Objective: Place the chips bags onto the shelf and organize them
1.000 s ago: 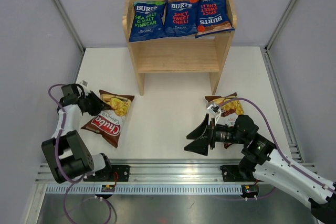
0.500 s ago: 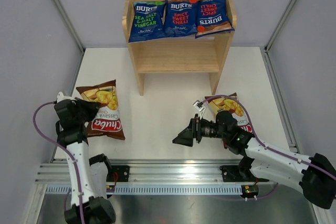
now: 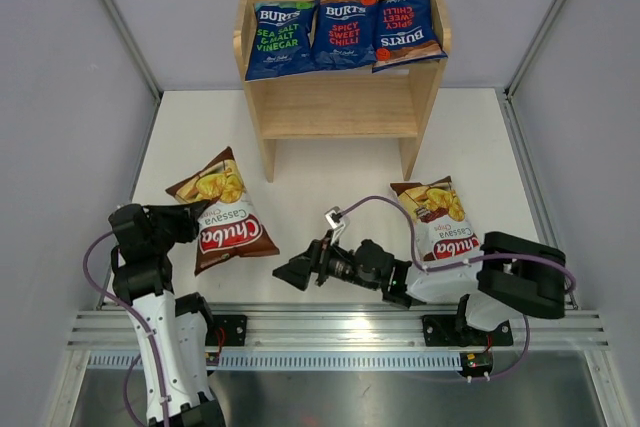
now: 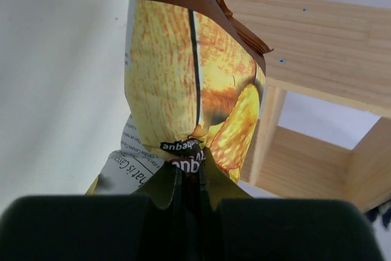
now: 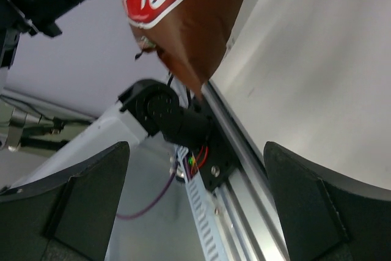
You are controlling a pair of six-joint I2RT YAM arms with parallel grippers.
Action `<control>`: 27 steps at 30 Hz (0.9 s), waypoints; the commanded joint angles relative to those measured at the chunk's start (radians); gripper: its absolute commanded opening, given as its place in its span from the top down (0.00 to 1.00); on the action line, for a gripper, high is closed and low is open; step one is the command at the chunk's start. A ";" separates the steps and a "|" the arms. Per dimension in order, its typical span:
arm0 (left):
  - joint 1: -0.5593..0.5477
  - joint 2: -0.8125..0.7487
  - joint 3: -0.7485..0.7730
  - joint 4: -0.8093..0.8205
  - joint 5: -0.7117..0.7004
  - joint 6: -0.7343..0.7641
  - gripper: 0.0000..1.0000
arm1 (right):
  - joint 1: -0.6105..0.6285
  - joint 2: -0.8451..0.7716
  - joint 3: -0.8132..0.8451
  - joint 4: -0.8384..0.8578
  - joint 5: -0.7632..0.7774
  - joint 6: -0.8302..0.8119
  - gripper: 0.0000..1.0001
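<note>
My left gripper (image 3: 186,223) is shut on the edge of a brown-and-white Chuba chips bag (image 3: 224,213), held off the table left of the middle. In the left wrist view the fingers (image 4: 160,183) pinch its crumpled end, and the bag (image 4: 183,77) hangs in front of the shelf (image 4: 317,35). A second Chuba bag (image 3: 441,220) lies flat at the right. My right gripper (image 3: 296,272) stands open and empty low near the front edge, pointing left; its view shows the held bag's corner (image 5: 183,41). Three blue Burts bags (image 3: 344,30) lie on the top tier of the wooden shelf (image 3: 340,105).
The shelf's lower tier (image 3: 338,123) holds nothing. A metal rail (image 3: 330,332) runs along the near edge, with the left arm's base (image 5: 165,114) on it. Grey walls (image 3: 60,97) close in both sides.
The left gripper lifted the Chuba bag it already held, turning it. The right arm swung left along the front edge, away from the right bag, jaws still open.
</note>
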 commanded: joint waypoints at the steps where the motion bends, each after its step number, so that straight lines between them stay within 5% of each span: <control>1: -0.001 -0.020 0.096 -0.009 0.067 -0.189 1.00 | 0.031 0.115 0.122 0.304 0.208 -0.044 0.01; 12: -0.033 -0.043 0.202 -0.158 0.076 -0.272 1.00 | 0.046 0.240 0.454 0.087 0.311 -0.114 0.00; 20: -0.073 -0.077 0.195 -0.167 0.108 -0.295 1.00 | 0.052 0.297 0.506 0.050 0.400 -0.046 0.01; 27: -0.109 -0.101 0.169 -0.147 0.105 -0.267 1.00 | 0.054 0.300 0.497 0.192 0.296 -0.141 0.29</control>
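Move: The cassava chips bag that the left gripper holds by its left edge has its middle about 11 cm to the right hand's left, 11 cm ahead and some 3 cm higher; its brown bottom end is nearest. The left gripper is roughly 16 cm left, 12 cm ahead and 4 cm above that hand. From the left hand, the bag's middle is about 5 cm right, level ahead and a touch lower; the empty lower shelf is some 25 cm ahead, 28 cm right, 6 cm down. The bag's brown bottom end is met by the right hand, which comes left about 9 cm, up 8 cm and forward 5 cm with its fingers wide, turning slightly clockwise, then slows and starts closing them on either side of it. Meanwhile the left hand keeps its pinch, lifts the bag some 6 cm and rolls its left side down a little before nearly stopping. ##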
